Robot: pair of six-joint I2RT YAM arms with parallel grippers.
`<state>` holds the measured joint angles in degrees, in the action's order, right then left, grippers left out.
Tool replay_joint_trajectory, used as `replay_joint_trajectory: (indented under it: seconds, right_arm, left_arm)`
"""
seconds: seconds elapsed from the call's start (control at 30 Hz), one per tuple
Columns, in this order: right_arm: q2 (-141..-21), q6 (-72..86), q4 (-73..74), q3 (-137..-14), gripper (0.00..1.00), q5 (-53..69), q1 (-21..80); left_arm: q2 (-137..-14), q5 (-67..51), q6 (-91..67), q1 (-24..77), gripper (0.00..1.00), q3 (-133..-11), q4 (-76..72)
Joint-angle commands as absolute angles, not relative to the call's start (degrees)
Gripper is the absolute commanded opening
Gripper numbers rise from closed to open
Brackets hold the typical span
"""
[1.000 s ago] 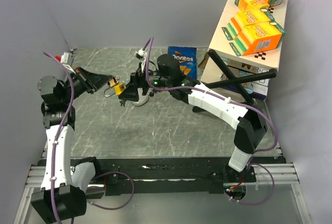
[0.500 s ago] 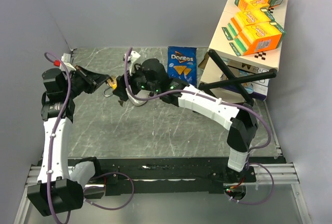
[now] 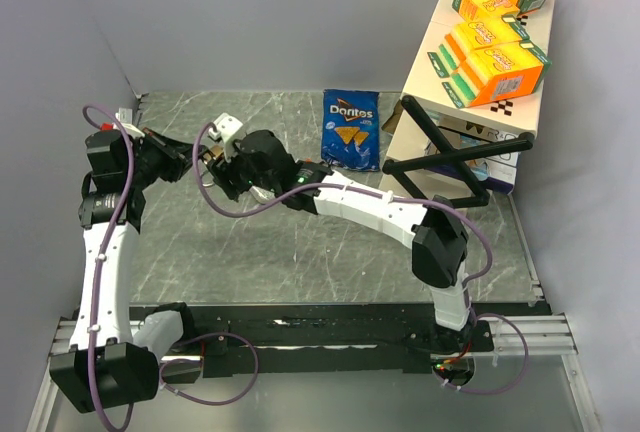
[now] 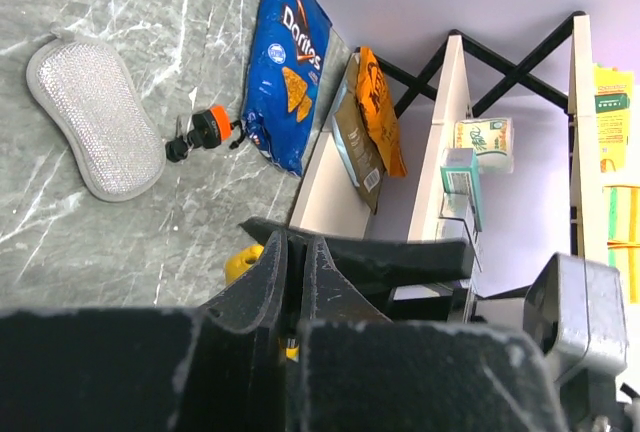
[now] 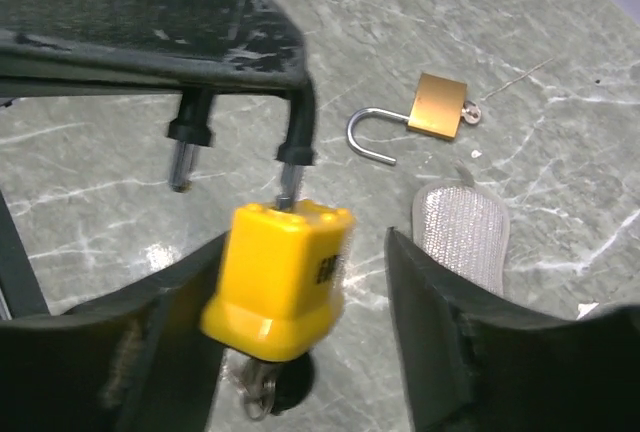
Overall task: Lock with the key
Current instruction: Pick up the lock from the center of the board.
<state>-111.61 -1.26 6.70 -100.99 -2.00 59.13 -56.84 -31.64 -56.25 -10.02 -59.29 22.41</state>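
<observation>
A yellow padlock point(image 5: 285, 272) hangs in the air by its black shackle point(image 5: 297, 122), which my left gripper point(image 4: 295, 244) is shut on. A key with a black head point(image 5: 292, 384) and a metal ring sticks out of the padlock's underside. My right gripper point(image 5: 305, 244) stands open around the padlock body. Its left finger point(image 5: 150, 352) lies against the body, while a gap separates the right finger point(image 5: 450, 352) from it. Seen from the top, both grippers meet at the table's back left, left gripper point(image 3: 188, 157) and right gripper point(image 3: 222, 167). The left wrist view shows only a yellow corner of the padlock point(image 4: 243, 262).
A brass padlock point(image 5: 440, 105) with its shackle open lies on the marble table, next to a grey scouring pad point(image 5: 460, 227). An orange-tagged key point(image 4: 205, 132) and a Doritos bag point(image 3: 351, 129) lie further back. A shelf with orange boxes point(image 3: 495, 47) stands at the back right.
My right arm has swung left to the left gripper, and its jaws now flank the padlock and have narrowed. The left gripper has drawn back a little to the left with the padlock.
</observation>
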Motion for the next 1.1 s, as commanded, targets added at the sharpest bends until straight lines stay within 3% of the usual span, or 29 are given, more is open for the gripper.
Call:
replay_joint_trajectory:
  seconds: [0.0, 0.07, 0.23, 0.3, 0.4, 0.43, 0.5, 0.53, 0.6, 0.7, 0.9, 1.07]
  right_arm:
    - [-111.9, -3.3, 5.8, -104.8, 0.53, -5.4, 59.4]
    - [-111.8, -3.6, 5.5, -104.9, 0.42, -5.5, 59.5]
    - [-111.4, -3.7, 5.4, -105.3, 0.03, -3.9, 59.4]
    - [-110.8, -4.0, 4.9, -104.9, 0.0, -2.2, 59.3]
    - [-109.0, -3.6, 3.5, -103.5, 0.0, 2.5, 58.6]
    - [-108.5, -3.0, 3.4, -102.9, 0.0, 3.9, 57.9]
    - [-107.0, -2.4, 4.2, -102.0, 0.0, 8.7, 57.2]
    - [-106.4, -1.7, 4.7, -101.8, 0.0, 10.9, 56.7]
    - [-103.9, -1.0, 4.5, -99.9, 0.0, 15.2, 55.2]
    - [-99.7, -3.1, 3.2, -95.1, 0.0, 24.0, 54.0]
    - [-92.0, -13.7, 3.6, -85.9, 0.0, 28.3, 52.6]
    - [-85.8, -28.9, 4.7, -78.5, 0.0, 31.9, 52.6]
  left_arm:
    - [-55.6, -32.3, -58.9, -9.9, 0.01, -62.1, 20.7]
    - [-55.5, -32.3, -59.0, -9.8, 0.01, -62.0, 20.7]
    - [-55.2, -31.8, -58.4, -9.8, 0.01, -61.5, 21.3]
    - [-55.0, -31.8, -58.2, -9.8, 0.04, -61.0, 21.2]
    - [-54.8, -32.5, -56.2, -10.2, 0.32, -60.3, 20.4]
    - [-54.9, -33.8, -54.6, -10.5, 0.56, -60.3, 20.1]
    - [-55.4, -39.5, -47.1, -11.8, 0.74, -60.8, 20.9]
    - [-55.5, -42.1, -44.2, -12.5, 0.88, -61.4, 21.4]
    - [-55.5, -49.8, -34.7, -15.0, 0.99, -62.3, 22.4]
    - [-55.8, -57.8, -22.3, -17.8, 0.96, -65.6, 26.4]
    - [-61.3, -74.2, -5.6, -19.3, 0.96, -69.8, 36.7]
    - [-66.9, -83.0, 12.9, -19.1, 0.97, -74.5, 54.9]
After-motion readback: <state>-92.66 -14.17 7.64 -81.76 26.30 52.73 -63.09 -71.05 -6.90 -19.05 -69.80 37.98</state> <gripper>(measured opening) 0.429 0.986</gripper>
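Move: The yellow lock already sits between the right hand's open fingers, within about 1 cm of their middle. The left hand still holds it by the shackle, with the body some 4 cm to this hand's right and 4 cm below. On the table about 25 cm beneath the right hand, the brass padlock lies roughly 8 cm ahead and 5 cm left of that hand, and the mesh pad about 2 cm ahead and 7 cm right. Right pinches the lock, left releases its shackle; right draws 9 cm back and right, left 5 cm back. ##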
